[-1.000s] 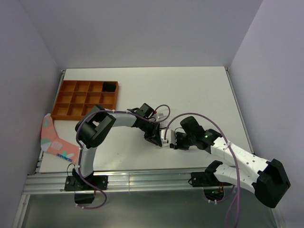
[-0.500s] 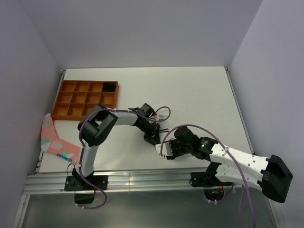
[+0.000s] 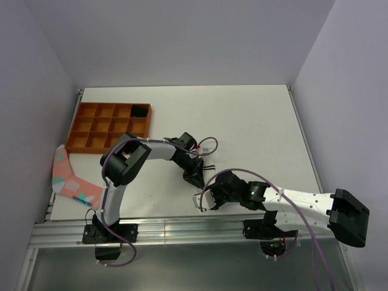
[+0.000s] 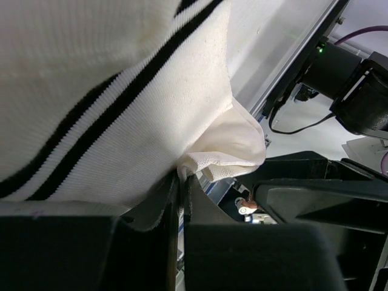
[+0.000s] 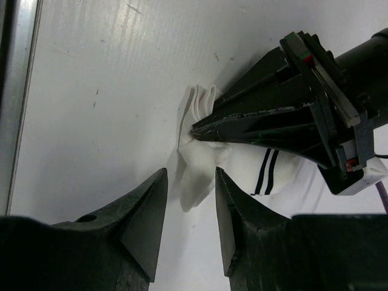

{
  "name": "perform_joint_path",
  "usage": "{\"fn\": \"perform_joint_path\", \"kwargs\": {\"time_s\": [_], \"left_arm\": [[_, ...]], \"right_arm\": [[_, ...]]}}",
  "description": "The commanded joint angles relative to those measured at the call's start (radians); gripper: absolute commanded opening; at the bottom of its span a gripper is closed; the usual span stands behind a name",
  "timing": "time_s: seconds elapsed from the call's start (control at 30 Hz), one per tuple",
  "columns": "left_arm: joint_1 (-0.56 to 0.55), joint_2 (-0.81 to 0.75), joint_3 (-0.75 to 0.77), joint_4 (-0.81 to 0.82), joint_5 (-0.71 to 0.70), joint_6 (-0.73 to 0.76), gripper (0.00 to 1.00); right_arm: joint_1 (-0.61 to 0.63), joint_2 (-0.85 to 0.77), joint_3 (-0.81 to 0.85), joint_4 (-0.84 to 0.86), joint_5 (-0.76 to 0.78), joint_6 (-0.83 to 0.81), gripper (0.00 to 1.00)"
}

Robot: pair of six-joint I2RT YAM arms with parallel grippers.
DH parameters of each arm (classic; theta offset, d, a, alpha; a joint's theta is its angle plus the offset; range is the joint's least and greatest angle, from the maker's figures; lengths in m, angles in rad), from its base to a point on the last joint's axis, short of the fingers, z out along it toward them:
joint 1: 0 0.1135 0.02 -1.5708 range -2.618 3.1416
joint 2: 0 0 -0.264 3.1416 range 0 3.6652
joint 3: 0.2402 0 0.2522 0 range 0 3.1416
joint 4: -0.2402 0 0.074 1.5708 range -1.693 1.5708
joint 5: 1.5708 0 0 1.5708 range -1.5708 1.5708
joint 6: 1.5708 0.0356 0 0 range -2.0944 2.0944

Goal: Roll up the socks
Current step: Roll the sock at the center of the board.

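Observation:
A white sock (image 5: 242, 167) with two black cuff stripes lies bunched on the white table. My left gripper (image 5: 193, 131) is shut on a folded edge of it, and its wrist view shows the ribbed fabric (image 4: 115, 85) pinched between the jaws (image 4: 180, 177). My right gripper (image 5: 190, 174) stands open just short of the sock, with a loose white flap (image 5: 195, 188) reaching between its fingertips, untouched. In the top view the left gripper (image 3: 195, 177) and the right gripper (image 3: 202, 201) meet near the table's front middle. No long black sock shows.
An orange compartment tray (image 3: 104, 150) stands at the back left, with a small black bundle (image 3: 140, 110) in its far right cell. A pink fabric piece with teal patches (image 3: 71, 182) hangs over the left edge. The metal front rail (image 3: 182, 227) runs close in front of the right gripper.
My right gripper has drawn back toward the front edge and a little left, and its jaws have opened wider. The left gripper has kept its pinch on the white sock, nearly still.

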Motion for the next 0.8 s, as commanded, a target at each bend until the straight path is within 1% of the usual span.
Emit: {"fn": "perform_joint_path", "kwargs": {"time_s": [0.0,0.3,0.47,0.57,0.67,0.7,0.77], "left_arm": [[-0.003,0.045,-0.011,-0.047,-0.088,0.060,0.00],[0.007,0.037,-0.016,-0.058,-0.086,0.077,0.00],[0.005,0.037,-0.021,-0.050,-0.085,0.079,0.00],[0.008,0.037,-0.028,-0.041,-0.083,0.073,0.00],[0.014,0.031,-0.040,-0.019,-0.086,0.056,0.00],[0.016,0.027,-0.048,-0.007,-0.089,0.048,0.00],[0.023,0.011,-0.077,0.026,-0.088,0.010,0.01]], "right_arm": [[0.023,0.034,-0.010,0.090,0.049,-0.041,0.44],[0.031,0.108,-0.001,0.107,0.079,-0.076,0.43],[0.031,0.147,-0.009,0.133,0.093,-0.079,0.39],[0.031,0.154,-0.010,0.142,0.089,-0.061,0.33],[0.031,0.156,-0.004,0.138,0.089,-0.031,0.21],[0.031,0.151,-0.001,0.122,0.079,-0.020,0.13],[0.026,0.137,0.008,0.101,0.063,0.006,0.08]]}}
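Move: The white sock's loose folded end, which the right fingers are about to take, lies about 1 cm ahead of the right hand, 1 cm to its left and 2 cm below. The left fingertips, already pinching the sock, are also about 1 cm ahead, some 3 cm left and 2 cm lower; the black stripes are roughly 7 cm ahead, level sideways, 4 cm down. From the left hand that loose end is about 2 cm to the right, level both ahead and in height. The sock's folded end, sticking out beside the left fingertips, is taken by the right hand: it sinks about 2 cm with roughly 1 cm forward, tipping some 5 degrees, open fingers straddling the cloth, then closes them to pinch it once down. The left hand stays in place and keeps its shut grip on the sock. ##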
